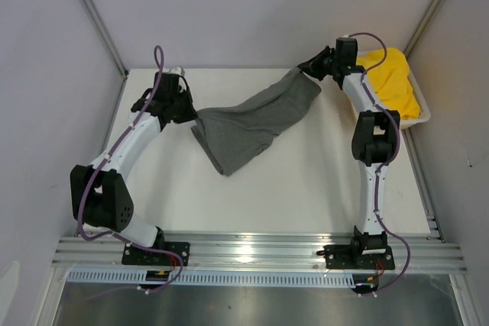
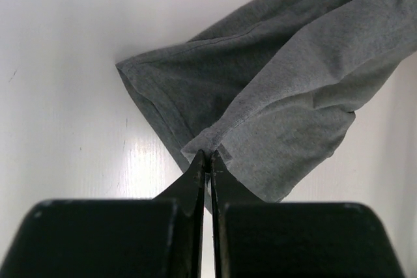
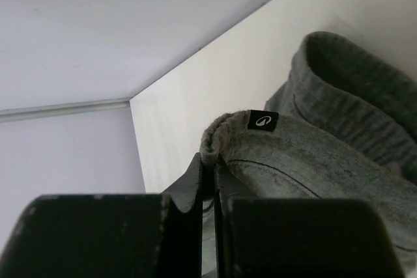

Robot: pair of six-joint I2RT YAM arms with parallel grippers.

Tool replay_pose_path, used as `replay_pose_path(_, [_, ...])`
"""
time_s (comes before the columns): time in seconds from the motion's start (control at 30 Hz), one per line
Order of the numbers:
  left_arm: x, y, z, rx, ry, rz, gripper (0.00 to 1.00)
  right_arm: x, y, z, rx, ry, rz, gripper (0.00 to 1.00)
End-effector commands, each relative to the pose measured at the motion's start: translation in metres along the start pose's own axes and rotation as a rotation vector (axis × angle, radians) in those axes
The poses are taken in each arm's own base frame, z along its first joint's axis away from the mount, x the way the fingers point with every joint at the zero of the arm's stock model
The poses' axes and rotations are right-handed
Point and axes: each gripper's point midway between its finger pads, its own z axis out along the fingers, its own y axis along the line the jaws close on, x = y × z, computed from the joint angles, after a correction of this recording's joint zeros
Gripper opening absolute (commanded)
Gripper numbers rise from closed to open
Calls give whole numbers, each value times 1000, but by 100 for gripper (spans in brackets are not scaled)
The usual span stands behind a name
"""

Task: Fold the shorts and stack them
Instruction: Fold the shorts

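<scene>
The dark grey shorts (image 1: 252, 124) hang stretched across the back of the table between both arms, sagging toward the middle. My left gripper (image 1: 195, 114) is shut on a hem corner of the grey shorts (image 2: 273, 96), pinched at the fingertips (image 2: 199, 164). At the back right my right gripper (image 1: 306, 69) is shut on the rolled waistband edge of the grey shorts (image 3: 313, 154), next to a small black tag (image 3: 263, 120). The yellow shorts (image 1: 391, 82) lie bunched in the white basket (image 1: 422, 117) at the far right.
The white table (image 1: 306, 181) is bounded by grey walls at the back and sides. A metal rail (image 1: 260, 250) with both arm bases runs along the near edge. The basket sits against the right wall behind my right arm.
</scene>
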Motion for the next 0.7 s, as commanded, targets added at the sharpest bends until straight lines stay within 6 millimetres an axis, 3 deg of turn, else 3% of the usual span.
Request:
replay_pose_path(0.0, [-7,4,9,5,-27,-37,0,-16,66,3,-201,-75,-85,0])
replay_pose_path(0.1, [2,13,19,-10,-4,-52,0,-13,73,14,-215,-90,-104,1])
replay_pose_path(0.23, [21,32,37,-51,40,-83,0,-7,57,39,-216,-85,-75,2])
replay_pose_path(0.4, [43,64,59,-113,73,-137,0,-7,54,62,-274,-127,-98,7])
replay_pose_path(0.5, [47,78,69,-160,84,-150,0,-10,55,71,-313,-167,-107,53])
replay_pose_path(0.53, [52,86,75,-194,100,-160,4,-9,56,73,-324,-174,-111,85])
replay_pose_path(0.57, [57,90,79,-204,119,-167,14,-12,62,72,-339,-191,-122,97])
replay_pose_path(0.6, [57,92,81,-209,122,-172,25,-12,65,72,-345,-195,-132,100])
replay_pose_path(0.63, [60,92,85,-212,128,-179,55,-13,67,70,-343,-201,-156,99])
replay_pose_path(0.67, [57,98,84,-245,108,-180,60,-14,69,68,-333,-204,-168,99])
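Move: The left hand still pinches one end of the grey shorts; its laying spot is roughly 17 cm below, 4 cm left and 2 cm ahead. The lying layer's far-left corner is about 8 cm ahead and 2 cm left of that hand, its near tip some 11 cm back and 9 cm right. The right hand's held waistband end belongs about 10 cm ahead, 6 cm left and 15 cm down, near the table's far edge; the bin stands some 30 cm right and 2 cm ahead. Keep both ends of the shorts pinched. Lower the left gripper about 13 cm towards the table, drifting 5 cm left and tipping its fingers further down, then open it about halfway to free its end. Meanwhile carry the right gripper forward and left, about 6 cm each, tilting its fingers up, let it sink late by roughly 3 cm, and open it wide to let go of the waistband. ##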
